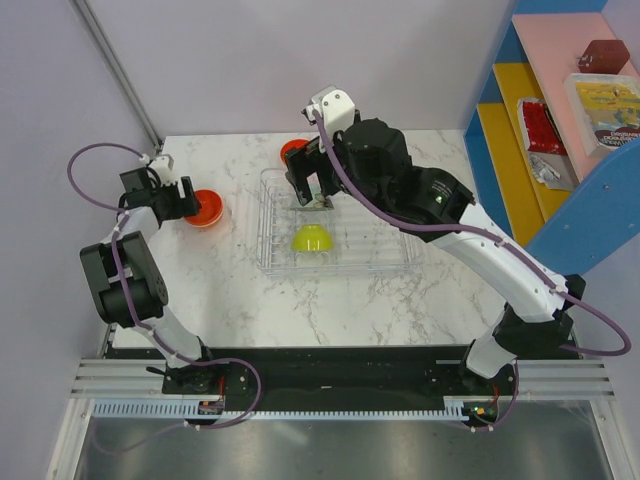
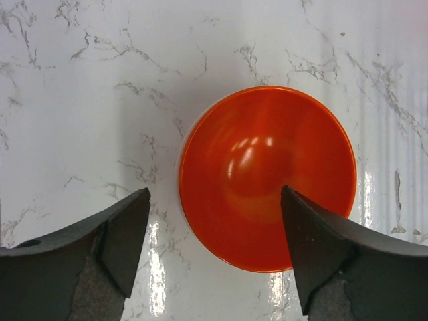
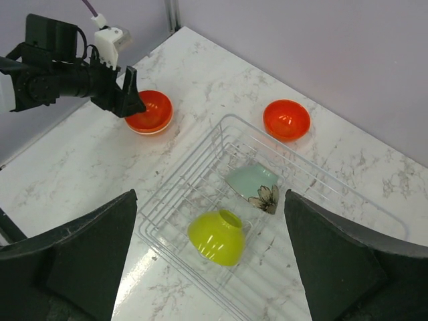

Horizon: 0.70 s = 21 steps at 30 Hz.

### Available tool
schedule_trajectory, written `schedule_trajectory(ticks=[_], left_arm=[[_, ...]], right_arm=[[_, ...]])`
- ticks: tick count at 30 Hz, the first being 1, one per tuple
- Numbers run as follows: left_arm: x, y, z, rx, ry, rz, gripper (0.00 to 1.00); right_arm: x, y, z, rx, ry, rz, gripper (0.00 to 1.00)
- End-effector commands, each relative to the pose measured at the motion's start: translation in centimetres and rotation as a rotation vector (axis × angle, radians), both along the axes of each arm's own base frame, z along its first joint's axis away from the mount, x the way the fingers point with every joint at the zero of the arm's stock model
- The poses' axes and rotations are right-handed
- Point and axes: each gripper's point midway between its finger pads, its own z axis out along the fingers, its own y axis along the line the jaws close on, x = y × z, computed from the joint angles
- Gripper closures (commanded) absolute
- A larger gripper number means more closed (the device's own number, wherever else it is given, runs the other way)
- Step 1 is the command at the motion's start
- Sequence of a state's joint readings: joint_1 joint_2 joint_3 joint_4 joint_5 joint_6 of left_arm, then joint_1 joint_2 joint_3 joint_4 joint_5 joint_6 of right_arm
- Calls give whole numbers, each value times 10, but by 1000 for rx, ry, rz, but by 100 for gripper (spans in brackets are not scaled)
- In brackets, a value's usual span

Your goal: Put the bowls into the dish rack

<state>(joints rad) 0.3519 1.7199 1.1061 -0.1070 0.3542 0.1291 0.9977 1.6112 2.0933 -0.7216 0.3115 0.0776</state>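
Observation:
An orange bowl sits upright on the marble table left of the dish rack. My left gripper is open and low over the bowl's near rim, with one finger over the inside and the other over the table. It holds nothing. A second orange bowl rests beyond the rack's far edge. Inside the rack lie an upside-down yellow-green bowl and a tilted pale green flowered bowl. My right gripper hangs open and empty above the rack.
A blue, yellow and pink shelf with packaged goods stands at the right, close to the table. Grey walls close off the back and left sides. The rack's thin clear walls rise a little above the table.

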Motion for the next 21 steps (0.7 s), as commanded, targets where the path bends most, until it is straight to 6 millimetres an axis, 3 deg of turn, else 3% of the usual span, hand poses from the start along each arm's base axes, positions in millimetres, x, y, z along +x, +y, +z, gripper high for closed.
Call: schedule_trajectory(ticks=[1, 21], left_arm=[[18, 9, 11, 59, -57, -20, 21], [22, 10, 0, 64, -38, -37, 63]], right_arm=[[12, -12, 4, -17, -66, -77, 2], [28, -29, -1, -3, -58, -117, 2]])
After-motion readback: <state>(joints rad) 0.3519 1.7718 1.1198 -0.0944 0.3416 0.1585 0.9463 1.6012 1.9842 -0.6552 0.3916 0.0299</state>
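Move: About 5 cm to the left hand's right, some 2 cm ahead and 3 cm below lies the middle of the near orange bowl; its left rim is between the open fingers. The dish rack's middle is roughly 37 cm right and 3 cm back of the hand, and a second orange bowl stands about 29 cm right and 14 cm ahead. From the high right hand, the near orange bowl lies some 29 cm left, 17 cm ahead and 38 cm below. Closing around the near orange bowl's left rim, the left fingers narrow from nearly wide open to somewhat under half, one outside the wall and one inside; the hand first sinks about 1.5 cm, then all but holds its place without turning. The empty right hand, wide open above the rack, goes roughly 3 cm forward, dips 2.5 cm early on and drifts 2 cm right. ##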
